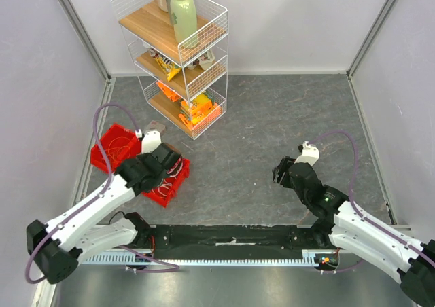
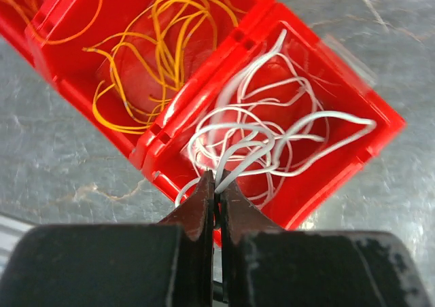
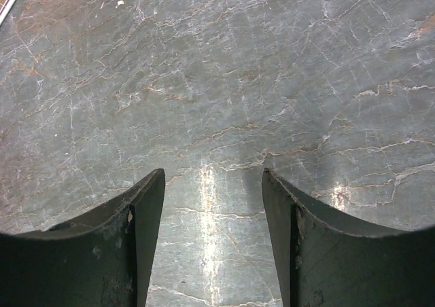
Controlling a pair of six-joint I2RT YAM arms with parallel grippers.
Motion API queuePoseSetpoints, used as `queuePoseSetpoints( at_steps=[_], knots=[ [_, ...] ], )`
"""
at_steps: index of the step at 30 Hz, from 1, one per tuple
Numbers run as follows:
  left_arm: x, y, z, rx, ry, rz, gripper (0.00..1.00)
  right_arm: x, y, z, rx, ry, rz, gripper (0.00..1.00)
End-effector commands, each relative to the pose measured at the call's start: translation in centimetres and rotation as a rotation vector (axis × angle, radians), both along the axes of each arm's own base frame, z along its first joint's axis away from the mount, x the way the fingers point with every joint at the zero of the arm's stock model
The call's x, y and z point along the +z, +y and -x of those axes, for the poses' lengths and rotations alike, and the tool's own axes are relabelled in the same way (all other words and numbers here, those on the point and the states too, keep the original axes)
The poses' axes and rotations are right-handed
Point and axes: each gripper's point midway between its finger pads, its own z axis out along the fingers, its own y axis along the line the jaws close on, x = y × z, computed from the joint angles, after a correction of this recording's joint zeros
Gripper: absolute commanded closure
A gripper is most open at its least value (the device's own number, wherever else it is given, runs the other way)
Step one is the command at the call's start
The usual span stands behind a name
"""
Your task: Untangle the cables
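Note:
The cables lie sorted in red bins. White cables (image 2: 272, 137) fill the near bin (image 2: 353, 164), pale yellow cables (image 2: 156, 56) the middle bin, orange cables (image 2: 41, 15) the far one. My left gripper (image 2: 217, 183) is shut on a white cable at the near bin's rim. In the top view the left gripper (image 1: 170, 171) sits over the red bins (image 1: 115, 147). My right gripper (image 3: 213, 174) is open and empty over bare grey floor, at the right in the top view (image 1: 280, 171).
A white wire shelf (image 1: 177, 56) with bottles and snack packs stands at the back left. Grey walls close in the table on the left, back and right. A black rail (image 1: 231, 236) runs along the near edge between the arm bases.

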Motion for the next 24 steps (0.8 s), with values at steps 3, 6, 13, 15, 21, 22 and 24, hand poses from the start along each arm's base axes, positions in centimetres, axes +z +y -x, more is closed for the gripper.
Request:
queuePoseSetpoints(
  at_steps=[3,6,13,15,21,22,24],
  knots=[
    [-0.9,0.2,-1.3,0.285,0.008,0.227,0.98,1.6,0.6,-0.6,0.009,-0.040,-0.041,0.33],
    [-4.6,-2.0,-0.4,0.316,0.105,0.365,0.98,1.5,0.4,-0.4,0.002,-0.044,-0.041,0.33],
    [-9.3,-4.2,0.4,0.297,0.182,0.495,0.98,1.2,0.5,-0.3,0.015,-0.034,-0.037,0.33],
    [-7.8,-4.3,-0.1,0.282,0.155,0.499,0.98,1.3,0.6,-0.3,0.025,-0.035,-0.030,0.33],
    [0.3,-2.9,-1.2,0.264,-0.018,0.516,0.15,1.8,0.7,-0.5,0.041,-0.047,-0.011,0.33],
    [2.2,-2.8,-1.4,0.244,-0.064,0.533,0.13,1.9,0.7,-0.5,0.046,-0.048,-0.004,0.33],
    [5.3,-2.5,-1.3,0.197,-0.143,0.561,0.08,2.0,0.7,-0.6,0.057,-0.053,0.014,0.33]
  ],
)
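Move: Straight below the left hand, which holds a clump of white cable shut in its fingers, lies the red box's near right compartment: about 13 cm down, 2 cm to the right and 1 cm ahead. Its neighbour with the yellow cable is some 7 cm ahead and 7 cm left of the hand, and the orange cable's compartment roughly 12 cm ahead and 16 cm left. From the idle right hand the near compartment lies about 35 cm left, 1 cm back and 6 cm down. Lowering the white cable into the near compartment, the left hand sinks about 11 cm, drawing back some 3 cm late on, while the wrist turns roughly 15 degrees counter-clockwise, tips farther down and rolls its left side down. At the bottom the fingers open almost wide and let go, and the hand lifts about 9 cm, easing forward and slightly right. ##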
